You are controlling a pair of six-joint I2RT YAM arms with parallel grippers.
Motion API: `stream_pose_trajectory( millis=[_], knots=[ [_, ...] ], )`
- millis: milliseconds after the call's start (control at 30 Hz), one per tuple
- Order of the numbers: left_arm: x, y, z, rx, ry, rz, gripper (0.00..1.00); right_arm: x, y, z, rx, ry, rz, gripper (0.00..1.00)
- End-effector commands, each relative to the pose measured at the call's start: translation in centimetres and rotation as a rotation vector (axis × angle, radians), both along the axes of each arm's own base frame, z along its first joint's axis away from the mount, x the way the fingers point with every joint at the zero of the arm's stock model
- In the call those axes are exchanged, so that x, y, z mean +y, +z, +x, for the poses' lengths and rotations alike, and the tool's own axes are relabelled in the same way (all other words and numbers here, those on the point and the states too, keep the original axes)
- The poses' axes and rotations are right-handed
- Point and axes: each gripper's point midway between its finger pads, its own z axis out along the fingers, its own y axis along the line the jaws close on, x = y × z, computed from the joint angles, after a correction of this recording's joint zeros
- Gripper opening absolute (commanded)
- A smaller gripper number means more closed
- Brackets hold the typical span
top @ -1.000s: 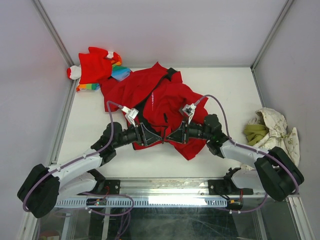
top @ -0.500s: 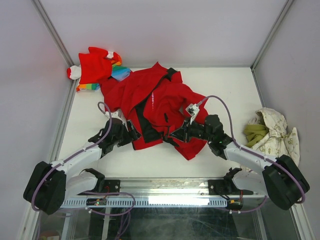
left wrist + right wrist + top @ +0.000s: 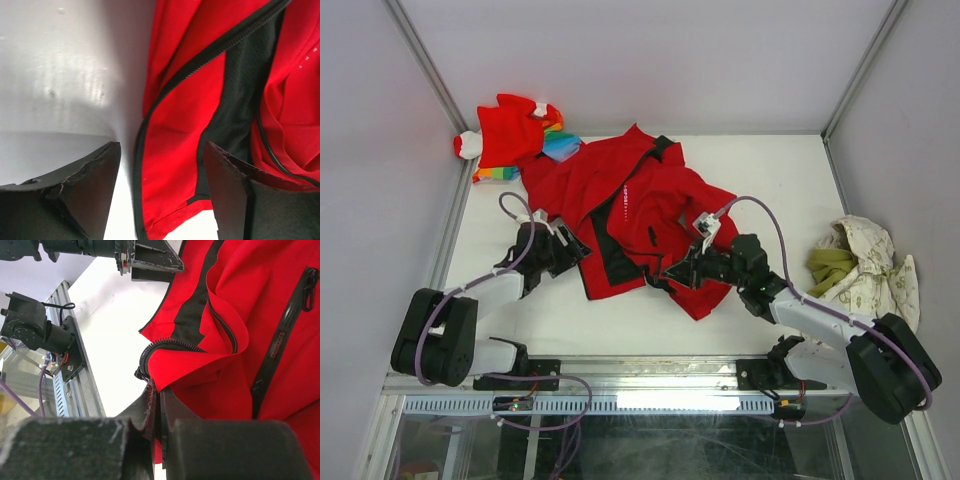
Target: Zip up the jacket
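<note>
The red jacket (image 3: 660,200) lies unzipped on the white table, its black lining showing along the front. My left gripper (image 3: 576,250) is open at the jacket's lower left edge. In the left wrist view the hem corner (image 3: 185,125) and its dark zipper edge (image 3: 200,57) lie between the spread fingers (image 3: 90,185), untouched. My right gripper (image 3: 672,274) is shut on the other front edge's lower end. In the right wrist view the red jacket (image 3: 260,300) is pinched just under a curl of zipper teeth (image 3: 165,342) by that gripper (image 3: 159,390).
A smaller red garment with rainbow stripes (image 3: 515,135) lies at the back left corner, touching the jacket's sleeve. A cream and olive cloth (image 3: 860,262) sits at the right edge. Enclosure walls ring the table, and a metal rail (image 3: 650,400) runs along the front.
My left gripper has drawn back to the left away from the right gripper, still open. The right gripper has kept its hold and shifted slightly right.
</note>
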Motion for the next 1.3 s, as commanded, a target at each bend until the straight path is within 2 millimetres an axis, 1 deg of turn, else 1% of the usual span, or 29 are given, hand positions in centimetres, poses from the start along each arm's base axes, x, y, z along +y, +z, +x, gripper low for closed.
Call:
stream_pose_trajectory(
  millis=[0, 33, 100, 200, 233, 333, 400, 433, 467, 533, 567, 600, 700, 767, 833, 900, 933, 967, 1000, 1033, 1067, 1100, 1167, 1267],
  knots=[
    [-2.2, 1.1, 1.2, -0.06, -0.108, -0.074, 0.68, 0.1, 2.4, 0.7, -0.11, -0.012, 0.048, 0.0],
    [-2.2, 0.8, 1.2, -0.05, -0.111, -0.069, 0.65, 0.1, 2.5, 0.7, -0.112, -0.012, 0.05, 0.0],
    [-2.2, 0.3, 1.1, -0.035, -0.112, -0.068, 0.57, 0.1, 2.6, 0.7, -0.116, -0.012, 0.053, 0.0],
    [-2.3, 0.4, 1.0, -0.032, -0.11, -0.082, 0.42, 0.1, 2.7, 0.6, -0.12, -0.011, 0.055, 0.0],
    [-2.2, 0.6, 0.9, -0.03, -0.105, -0.08, 0.36, 0.1, 2.8, 0.5, -0.122, -0.011, 0.057, 0.0],
    [-1.3, 2.0, 1.0, -0.045, -0.064, -0.046, 0.19, -0.1, 3.1, 0.4, -0.127, -0.012, 0.061, 0.0],
    [-0.3, 3.8, 1.5, -0.071, -0.018, 0.0, 0.04, -0.1, 3.5, 0.4, -0.13, -0.012, 0.063, 0.0],
    [0.3, 4.8, 1.7, -0.08, 0.001, 0.024, 0.0, -0.1, 3.8, 0.4, -0.13, -0.012, 0.063, 0.0],
    [0.9, 6.0, 2.0, -0.097, 0.022, 0.052, 0.0, -0.1, 4.0, 0.5, -0.126, -0.013, 0.06, 0.0],
    [2.2, 8.6, 2.5, -0.12, 0.065, 0.118, 0.0, -0.3, 4.6, 1.5, -0.131, -0.069, 0.041, 0.0],
    [3.0, 10.3, 3.1, -0.141, 0.095, 0.157, 0.0, -0.4, 5.0, 2.0, -0.133, -0.088, 0.032, 0.0],
    [4.0, 11.5, 3.1, -0.138, 0.123, 0.203, 0.0, -0.6, 5.2, 2.3, -0.132, -0.107, 0.021, 0.0],
    [6.7, 17.8, 4.6, -0.23, 0.206, 0.337, 0.0, -0.7, 6.7, 3.5, -0.155, -0.148, 0.003, 0.0],
    [8.8, 23.0, 5.6, -0.293, 0.268, 0.446, 0.0, -0.9, 7.7, 4.5, -0.166, -0.184, -0.022, 0.0],
    [11.0, 27.8, 6.3, -0.319, 0.327, 0.559, 0.0, -1.2, 8.3, 5.7, -0.171, -0.233, -0.056, 0.0],
    [12.9, 32.1, 6.7, -0.331, 0.396, 0.659, 0.0, -1.8, 8.9, 6.9, -0.175, -0.295, -0.088, 0.0],
    [13.8, 33.3, 6.9, -0.316, 0.427, 0.712, 0.0, -2.1, 9.2, 7.4, -0.18, -0.325, -0.098, 0.0],
    [14.1, 34.5, 7.0, -0.319, 0.434, 0.733, 0.0, -2.3, 9.5, 7.6, -0.187, -0.339, -0.1, 0.0],
    [13.9, 35.3, 7.2, -0.322, 0.418, 0.738, 0.0, -2.3, 9.8, 7.6, -0.194, -0.342, -0.098, 0.0],
    [13.5, 35.4, 7.4, -0.316, 0.393, 0.74, 0.0, -2.3, 9.9, 7.6, -0.198, -0.34, -0.096, 0.0],
    [12.6, 34.9, 7.5, -0.306, 0.357, 0.738, 0.0, -2.3, 9.9, 7.5, -0.199, -0.335, -0.095, 0.0],
    [11.6, 33.8, 7.6, -0.283, 0.319, 0.745, 0.0, -2.2, 9.8, 7.4, -0.196, -0.327, -0.095, 0.0],
    [9.2, 31.2, 7.1, -0.238, 0.242, 0.755, 0.0, -2.1, 9.3, 7.1, -0.185, -0.312, -0.096, 0.0],
    [5.5, 26.2, 6.3, -0.163, 0.118, 0.734, 0.0, -2.0, 8.2, 6.6, -0.165, -0.294, -0.097, 0.0]
  ],
)
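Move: The left hand is open just above the left panel's zip edge, which runs almost under its fingers, about 1 cm to the right and 2 below. The black lining strip lies some 7 cm to its right, level with it, and the hem corner about 10 cm back. From the right hand, already shut on the jacket's zip end, that zip edge is roughly 18 cm left, 5 ahead and 9 lower, and the chest logo some 18 cm ahead and 9 left. The left hand eases a couple of centimetres right and slightly down, closes on the left panel's zip edge, then lifts it fast by some 35 cm while drifting forward and left about 10 cm, its wrist rolling around 40 degrees left side up, and starts to sink back at the end. The right hand keeps its shut grip on the zip end and, mostly in the second half, carries it up and forward about 7 cm each, turning some 15 degrees clockwise. ##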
